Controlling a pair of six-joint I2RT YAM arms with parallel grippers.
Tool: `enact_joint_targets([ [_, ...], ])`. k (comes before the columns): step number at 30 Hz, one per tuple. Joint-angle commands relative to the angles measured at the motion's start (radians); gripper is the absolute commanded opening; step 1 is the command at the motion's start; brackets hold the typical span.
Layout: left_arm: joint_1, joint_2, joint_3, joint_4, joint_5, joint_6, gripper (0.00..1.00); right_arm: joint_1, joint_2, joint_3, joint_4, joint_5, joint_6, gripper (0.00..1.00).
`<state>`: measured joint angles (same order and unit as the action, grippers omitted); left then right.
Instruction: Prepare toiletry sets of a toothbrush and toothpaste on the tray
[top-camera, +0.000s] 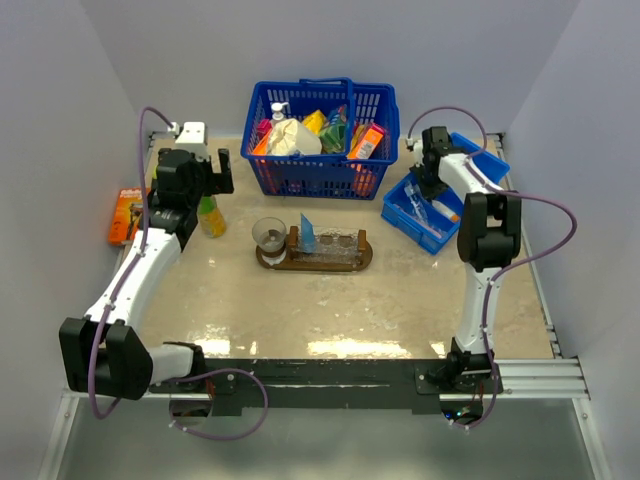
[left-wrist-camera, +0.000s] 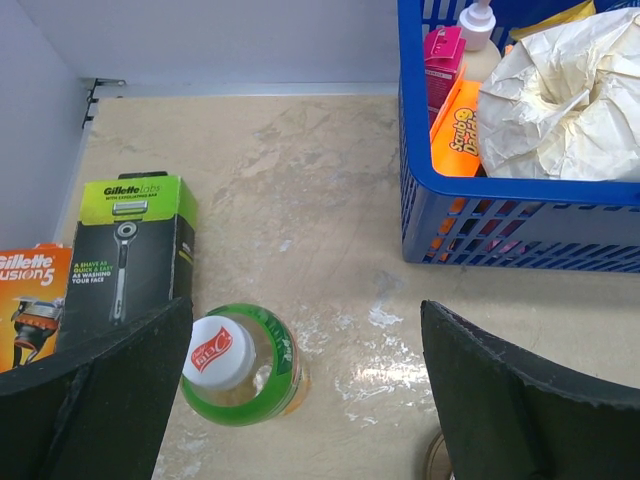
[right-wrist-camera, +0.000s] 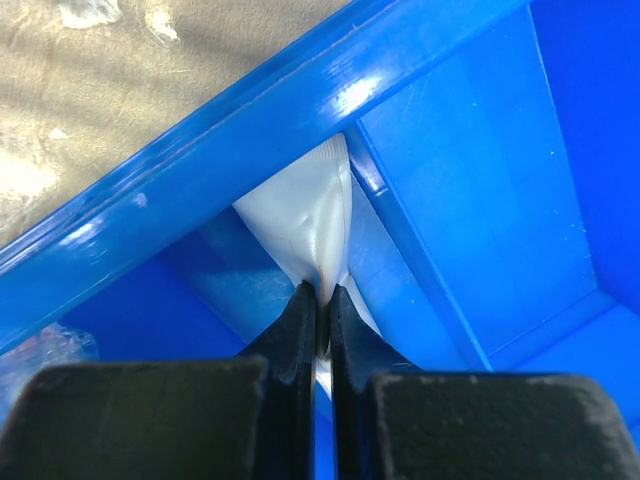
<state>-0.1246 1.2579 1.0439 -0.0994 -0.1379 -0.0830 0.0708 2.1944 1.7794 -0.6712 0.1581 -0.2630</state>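
Note:
The dark wooden oval tray (top-camera: 365, 262) lies mid-table with clear glass cups (top-camera: 338, 241) on it. A blue wedge-shaped toothpaste tube (top-camera: 308, 235) stands in one cup. My right gripper (top-camera: 428, 184) reaches down into the blue bin (top-camera: 400, 213). In the right wrist view this gripper (right-wrist-camera: 323, 292) is shut on the flat end of a whitish toothpaste tube (right-wrist-camera: 305, 215) lying against the bin's wall (right-wrist-camera: 250, 130). My left gripper (left-wrist-camera: 305, 330) hangs open over the table, beside a green bottle (left-wrist-camera: 240, 362). What looks like a toothbrush in clear packaging lies in the blue bin.
A blue basket (top-camera: 318, 138) full of goods stands at the back. Razor boxes (left-wrist-camera: 128, 255) lie along the left wall. The green bottle (top-camera: 211, 216) stands left of the tray, and a glass bowl (top-camera: 268, 235) sits at the tray's left end.

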Motion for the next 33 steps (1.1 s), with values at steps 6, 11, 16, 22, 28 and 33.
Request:
enact_joint_targets([
  [6,0.008,-0.048,0.027,-0.023,0.034,0.037,1.00,-0.006,-0.113,0.061,0.045,0.020,0.042,0.00],
  [11,0.008,-0.061,0.036,-0.046,0.034,0.043,1.00,-0.008,-0.162,0.075,0.056,0.031,0.044,0.00],
  [16,0.009,-0.071,0.038,-0.039,0.031,0.043,1.00,-0.008,-0.214,0.049,0.119,0.026,0.062,0.00],
  [22,0.008,-0.115,-0.002,0.018,-0.019,0.009,1.00,-0.006,-0.300,0.017,0.220,-0.024,0.174,0.00],
  [28,0.005,-0.238,-0.119,0.120,0.101,-0.009,0.97,0.116,-0.523,-0.114,0.373,0.032,0.220,0.00],
  [33,0.002,-0.357,-0.214,0.211,0.193,0.029,0.96,0.257,-0.720,-0.294,0.495,0.074,0.255,0.00],
])
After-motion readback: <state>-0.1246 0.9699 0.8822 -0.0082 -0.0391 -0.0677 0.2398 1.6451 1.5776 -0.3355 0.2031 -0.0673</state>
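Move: The right hand, down in the blue bin, already pinches a white packet. The rack on the wooden tray lies about 15 cm back and 29 cm to its left, roughly level with it. The glass stands some 14 cm left of the rack's middle, and the blue basket is about 11 cm ahead and 30 cm left of the right hand, a little higher. From the left hand the rack lies some 26 cm right, 6 cm back and 20 cm below. Upwards first, slowly and then fast, the right hand draws the pinched white packet about 24 cm out of the blue bin, then swings some 8 cm left near the end, tipping its fingers up by nearly 40 degrees and keeping its grip. The empty, open left hand eases back and up about 5 cm each, its fingers also tilting up. ##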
